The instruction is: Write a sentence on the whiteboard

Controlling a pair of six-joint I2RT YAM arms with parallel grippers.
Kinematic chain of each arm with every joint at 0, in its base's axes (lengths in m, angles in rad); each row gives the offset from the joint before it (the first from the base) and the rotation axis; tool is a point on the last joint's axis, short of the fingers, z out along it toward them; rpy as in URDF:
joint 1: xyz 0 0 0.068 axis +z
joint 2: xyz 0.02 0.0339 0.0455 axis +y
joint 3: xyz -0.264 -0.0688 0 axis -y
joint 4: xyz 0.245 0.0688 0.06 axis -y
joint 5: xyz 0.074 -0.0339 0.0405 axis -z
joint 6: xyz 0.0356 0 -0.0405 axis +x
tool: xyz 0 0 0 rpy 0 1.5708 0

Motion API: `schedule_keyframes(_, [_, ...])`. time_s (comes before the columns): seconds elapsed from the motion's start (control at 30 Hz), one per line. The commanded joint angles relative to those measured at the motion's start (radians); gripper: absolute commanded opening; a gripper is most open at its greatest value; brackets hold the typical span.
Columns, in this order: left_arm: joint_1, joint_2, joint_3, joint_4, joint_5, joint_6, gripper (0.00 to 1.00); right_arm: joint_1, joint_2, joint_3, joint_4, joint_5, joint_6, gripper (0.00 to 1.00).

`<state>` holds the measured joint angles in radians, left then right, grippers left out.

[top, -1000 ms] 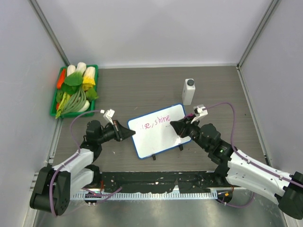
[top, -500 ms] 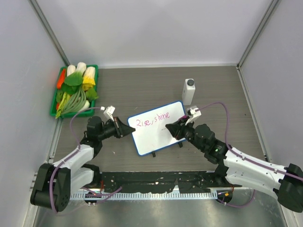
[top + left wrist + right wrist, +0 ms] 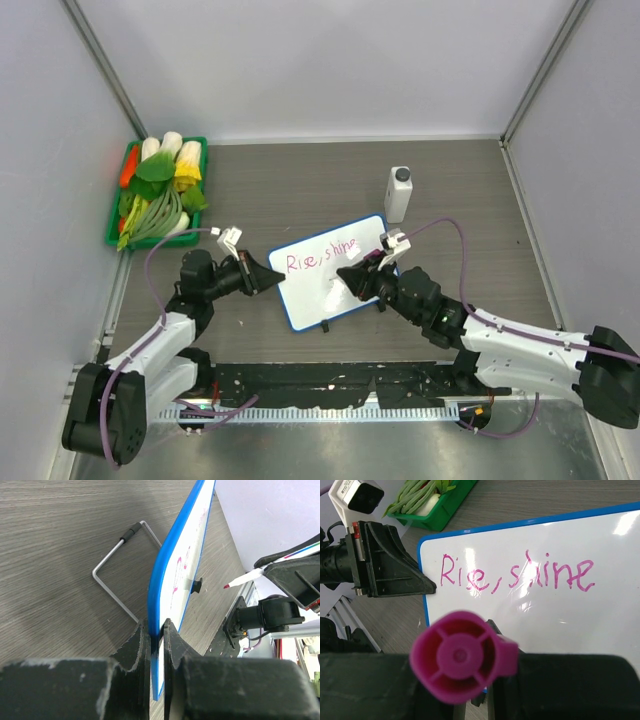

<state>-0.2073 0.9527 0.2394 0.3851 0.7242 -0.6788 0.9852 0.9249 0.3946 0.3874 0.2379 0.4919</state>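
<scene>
The whiteboard (image 3: pixel 310 298), white with a blue rim, stands tilted at mid-table. One line of the sentence in pink, "Rise, shine" (image 3: pixel 320 258), runs along its top and shows up close in the right wrist view (image 3: pixel 517 575). My left gripper (image 3: pixel 272 281) is shut on the board's left rim (image 3: pixel 156 625). My right gripper (image 3: pixel 345 277) is shut on a pink-capped marker (image 3: pixel 462 662) over the board's middle, below the writing. In the left wrist view the marker's tip (image 3: pixel 227 586) hangs a little off the board's face.
A green basket (image 3: pixel 113 240) of vegetables sits at the far left. A white bottle with a grey cap (image 3: pixel 399 193) stands just behind the board's right corner. A bent wire stand (image 3: pixel 117 545) props the board from behind. Grey walls close in three sides.
My right gripper has carried the marker leftward from the board's right edge to its middle. The left gripper keeps its hold on the rim.
</scene>
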Motion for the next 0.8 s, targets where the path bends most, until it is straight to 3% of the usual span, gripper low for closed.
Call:
schedule_keyframes(0.0, [0.013,-0.011,-0.015,0.017,-0.069,0.082,0.0,0.046,0.035,0.026,0.149,0.067,-0.016,0.01])
schedule_keyframes(0.4, [0.013,-0.02,-0.026,0.046,-0.035,0.078,0.0,0.107,0.239,0.112,0.307,0.084,-0.056,0.01])
schedule_keyframes(0.77, [0.014,-0.017,-0.029,0.058,-0.029,0.079,0.0,0.128,0.388,0.171,0.347,0.049,-0.036,0.01])
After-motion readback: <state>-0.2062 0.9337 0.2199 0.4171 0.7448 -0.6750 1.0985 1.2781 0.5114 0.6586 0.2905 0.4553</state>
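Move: The right hand holds the marker and is heading for the blank space under "Rise,", which lies about 11 cm to its left, some 2 cm ahead and 6 cm below. "Rise," is roughly 10 cm left and 6 cm ahead; "shine" is about 1 cm left and 8 cm ahead; both are around 4 cm below. The left gripper, already on the board's left edge, has the blank space about 3 cm to its right, level ahead and 1 cm below. The right arm carries the marker about 7 cm to the left across the front of the whiteboard, below the written line, from under "shine" towards the blank space beneath "Rise,", staying nearly level with only small dips and rises and keeping its closed grip. Its wrist turns just a few degrees while the marker's tip comes close to the face, touch not visible, and the left gripper stays in place, still pinching the board's left edge to steady it. ##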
